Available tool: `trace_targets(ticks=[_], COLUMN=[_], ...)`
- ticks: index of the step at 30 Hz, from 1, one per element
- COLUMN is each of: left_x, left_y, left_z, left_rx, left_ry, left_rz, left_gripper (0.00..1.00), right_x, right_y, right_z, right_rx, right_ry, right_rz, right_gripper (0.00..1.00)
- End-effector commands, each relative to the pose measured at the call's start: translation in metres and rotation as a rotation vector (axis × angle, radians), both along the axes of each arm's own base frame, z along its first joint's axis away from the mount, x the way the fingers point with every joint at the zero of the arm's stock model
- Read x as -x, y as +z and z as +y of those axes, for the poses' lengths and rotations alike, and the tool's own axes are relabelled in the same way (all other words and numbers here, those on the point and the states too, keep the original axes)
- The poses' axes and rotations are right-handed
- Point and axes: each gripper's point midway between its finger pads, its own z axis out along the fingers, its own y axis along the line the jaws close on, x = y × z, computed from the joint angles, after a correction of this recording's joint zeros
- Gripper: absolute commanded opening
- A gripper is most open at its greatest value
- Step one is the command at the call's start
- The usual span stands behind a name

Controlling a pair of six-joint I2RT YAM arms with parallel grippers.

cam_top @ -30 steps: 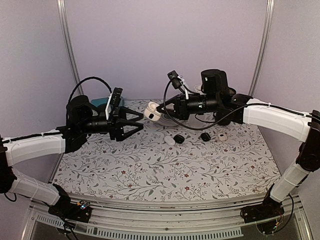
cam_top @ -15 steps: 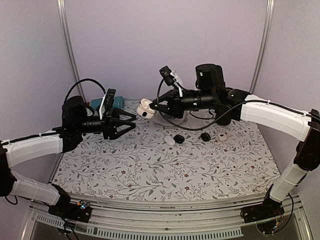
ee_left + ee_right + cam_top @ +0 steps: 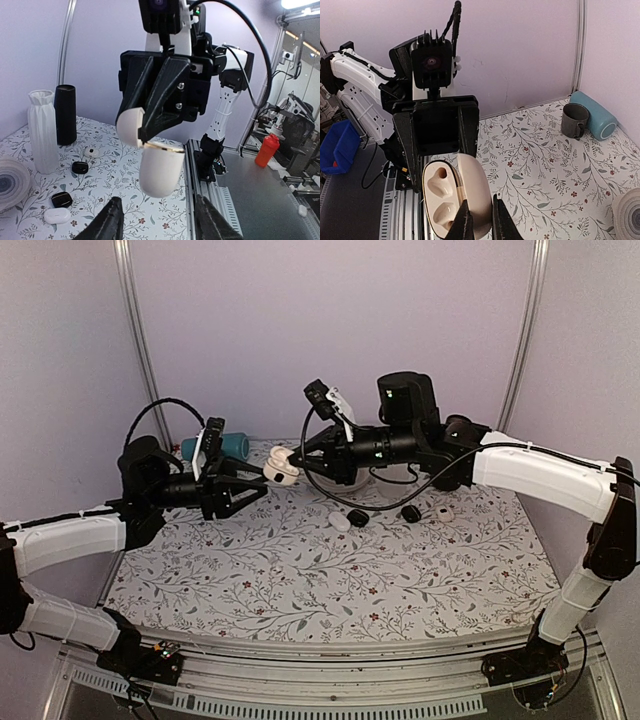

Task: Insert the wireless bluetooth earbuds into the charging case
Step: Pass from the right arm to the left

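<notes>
The white charging case [image 3: 281,468] hangs in mid-air over the back of the table, lid flipped open. My right gripper [image 3: 296,462] is shut on its edge. In the right wrist view the case [image 3: 472,192] shows two empty wells, clamped by the right gripper [image 3: 481,222]. My left gripper [image 3: 260,481] faces it from the left. Its open fingertips [image 3: 111,222] stand either side of the case body [image 3: 161,172], below it and apart from it. A small white piece with a dark dot [image 3: 443,512] lies on the table; I cannot tell whether it is an earbud.
Two black pods [image 3: 358,517] [image 3: 410,512] and a plain white oval pod [image 3: 340,523] lie mid-table. A teal cylinder [image 3: 594,115] and dark mug [image 3: 575,120] sit back left. A white ribbed vase [image 3: 42,130], black cylinder [image 3: 66,114] and plate [image 3: 10,182] stand back right.
My right arm has carried the case leftward toward the left gripper. The left gripper has drawn back to the left and narrowed its jaws.
</notes>
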Motion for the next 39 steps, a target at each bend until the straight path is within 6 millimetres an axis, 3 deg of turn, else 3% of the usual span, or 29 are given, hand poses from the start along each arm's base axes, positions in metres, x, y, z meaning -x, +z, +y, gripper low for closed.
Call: trace_targets(ticks=[1,16,29,34,37,39], left_x=[0.006,0.010,0.013,0.013,0.014,0.013], left_y=[0.012,0.020,0.018,0.018,0.016,0.015], left_z=[-0.002,-0.009,-0.011,-0.012,-0.012,-0.012], left_rx=[0.028,0.019,0.002,-0.001,-0.005,-0.005], left_ry=[-0.037,-0.057,-0.077,-0.082,-0.086,-0.077], left_rz=[-0.037,-0.058,-0.047,-0.050,-0.045,-0.048], left_gripper=[0.47,0.41,0.26,0.15,0.01,0.00], right_x=[0.001,0.012,0.010,0.010,0.008,0.006], right_y=[0.008,0.007,0.006,0.007,0.008,0.008], right_z=[0.005,0.011,0.013,0.014,0.014,0.014], right_rx=[-0.010,-0.021,-0.016,-0.017,-0.022,-0.024], right_ry=[0.010,0.088,0.085,0.086,0.073,0.063], right_rz=[-0.017,0.024,0.027,0.026,0.053,0.068], right_gripper=[0.04,0.04,0.04,0.04,0.05,0.15])
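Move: Just past the left gripper's half-open fingertips, the charging case is about 4 cm to the left hand's right and 2 cm higher, level fore and aft. The right hand already pinches the case's lid; the left gripper's closing point, where the case is being taken, lies roughly 6 cm to the right hand's left, 1 cm back and 3 cm lower. Down on the table, some 28 cm below the left hand, a white oval piece lies about 14 cm ahead and 15 cm right, with a black piece 4 cm farther right of it and 1 cm farther out. Closing its fingers is most of what the left hand does: it rises about 1 cm, eases slightly back and right towards the case, then pinches the case body from both sides. The right hand keeps its grip on the lid and brings the case about 1 cm left, back and down between those fingers, turning some 5 degrees counter-clockwise. ##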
